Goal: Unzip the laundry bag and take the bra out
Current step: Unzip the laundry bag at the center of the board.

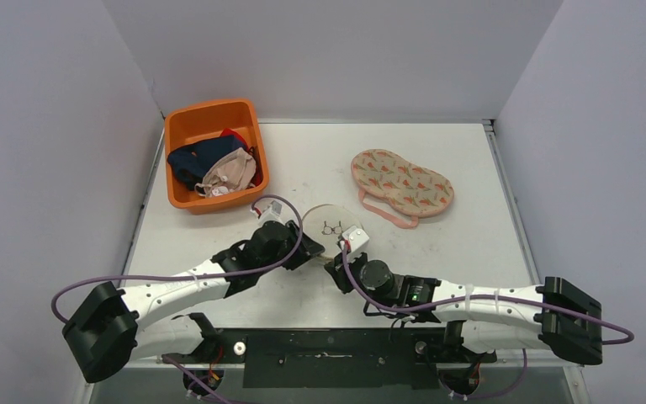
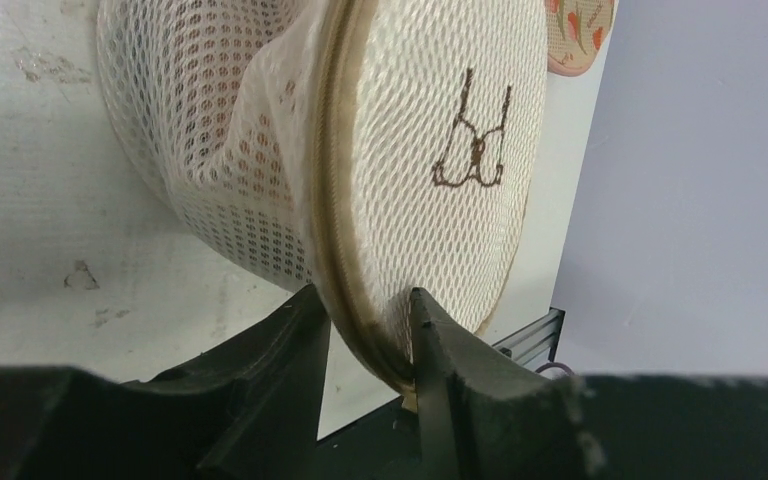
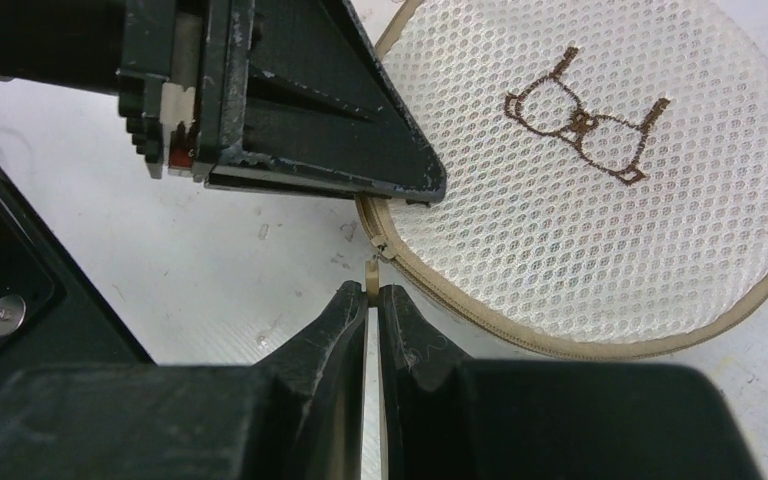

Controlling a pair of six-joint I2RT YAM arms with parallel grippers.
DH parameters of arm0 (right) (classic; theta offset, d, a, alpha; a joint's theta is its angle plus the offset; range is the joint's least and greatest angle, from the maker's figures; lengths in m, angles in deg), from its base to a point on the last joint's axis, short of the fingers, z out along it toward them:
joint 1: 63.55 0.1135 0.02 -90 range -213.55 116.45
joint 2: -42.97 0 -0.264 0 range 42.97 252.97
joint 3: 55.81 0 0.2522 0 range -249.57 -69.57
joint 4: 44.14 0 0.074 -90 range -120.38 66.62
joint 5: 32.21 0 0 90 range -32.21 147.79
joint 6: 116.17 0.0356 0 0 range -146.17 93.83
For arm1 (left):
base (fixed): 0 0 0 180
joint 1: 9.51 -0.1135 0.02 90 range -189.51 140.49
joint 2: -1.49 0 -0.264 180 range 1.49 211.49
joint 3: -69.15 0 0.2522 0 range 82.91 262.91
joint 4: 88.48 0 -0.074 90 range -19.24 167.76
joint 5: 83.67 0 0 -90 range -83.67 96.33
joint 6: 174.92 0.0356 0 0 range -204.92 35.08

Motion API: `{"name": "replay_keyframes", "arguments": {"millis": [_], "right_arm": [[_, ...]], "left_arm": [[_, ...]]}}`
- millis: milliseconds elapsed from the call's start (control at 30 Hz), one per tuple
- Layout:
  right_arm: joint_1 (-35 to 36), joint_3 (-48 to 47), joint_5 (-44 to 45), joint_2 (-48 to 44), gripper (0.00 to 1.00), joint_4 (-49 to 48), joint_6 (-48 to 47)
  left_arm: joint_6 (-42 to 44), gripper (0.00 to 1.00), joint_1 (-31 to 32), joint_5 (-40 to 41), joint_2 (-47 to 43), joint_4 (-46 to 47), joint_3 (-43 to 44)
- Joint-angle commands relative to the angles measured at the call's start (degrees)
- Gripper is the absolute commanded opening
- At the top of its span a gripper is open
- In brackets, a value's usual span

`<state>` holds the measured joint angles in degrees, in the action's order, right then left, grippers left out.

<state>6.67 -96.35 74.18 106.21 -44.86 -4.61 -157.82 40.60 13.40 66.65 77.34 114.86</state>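
The laundry bag (image 1: 330,227) is a round white mesh pouch with a tan zip rim and a brown bra drawing, lying between both arms. In the left wrist view the bag (image 2: 440,130) stands on edge, and my left gripper (image 2: 370,310) is closing across its zip rim, one finger on each side. My right gripper (image 3: 375,292) is shut on the small tan zipper pull (image 3: 372,272) at the bag's (image 3: 590,190) near edge. One left gripper finger (image 3: 360,150) lies just above that pull. The zip looks shut. The bra is hidden from view.
An orange bin (image 1: 187,126) at the back left holds dark and beige garments. A peach, carrot-patterned padded case (image 1: 402,181) with a pink strap lies at the back right. The table's black front rail (image 1: 328,353) runs below the arms.
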Motion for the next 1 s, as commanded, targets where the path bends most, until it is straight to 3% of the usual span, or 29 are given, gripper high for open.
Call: {"name": "replay_keyframes", "arguments": {"millis": [0, 267, 733, 967], "right_arm": [[0.5, -0.8, -0.1, -2.1, 0.05, -1.9, -0.5], [0.5, 0.0, 1.8, -4.9, 0.05, 1.5, -0.1], [0.5, 0.3, 9.7, -6.3, 0.05, 8.8, 5.0], [0.5, 0.6, 11.7, -7.3, 0.05, 10.3, 6.1]], "left_arm": [[0.2, 0.30, -1.4, 0.9, 1.1, 3.9, 3.4], [0.3, 0.00, -3.6, -0.5, 1.0, 5.2, 2.1], [1.0, 0.00, -6.5, -2.2, -1.6, 5.2, -0.2], [3.5, 0.00, -9.2, -6.9, -0.4, 7.8, -0.3]]}}
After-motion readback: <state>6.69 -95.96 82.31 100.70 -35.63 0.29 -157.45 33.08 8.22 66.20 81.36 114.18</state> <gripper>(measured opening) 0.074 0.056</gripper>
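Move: The zip rim of the laundry bag already runs between the left gripper's half-open fingers, right at the fingertips, with the slider roughly 2 cm back and 1 cm right of them. The right gripper already holds the pull tab, the slider about 1 cm ahead and 1 cm left of its tips. The printed lid's middle is some 8 cm straight ahead of the right gripper, about level; the patterned pad lies about 20 cm ahead, 20 cm right and 12 cm lower. Close the left gripper to pinch the zip rim just beyond the slider, easing it forward about 3 cm and slightly up, then a little left. Keep the right fingers shut on the pull tab: lift it barely 1 cm, then draw it right along the rim about 3 cm, away from the left gripper, sinking again and turning clockwise some 10 degrees. ##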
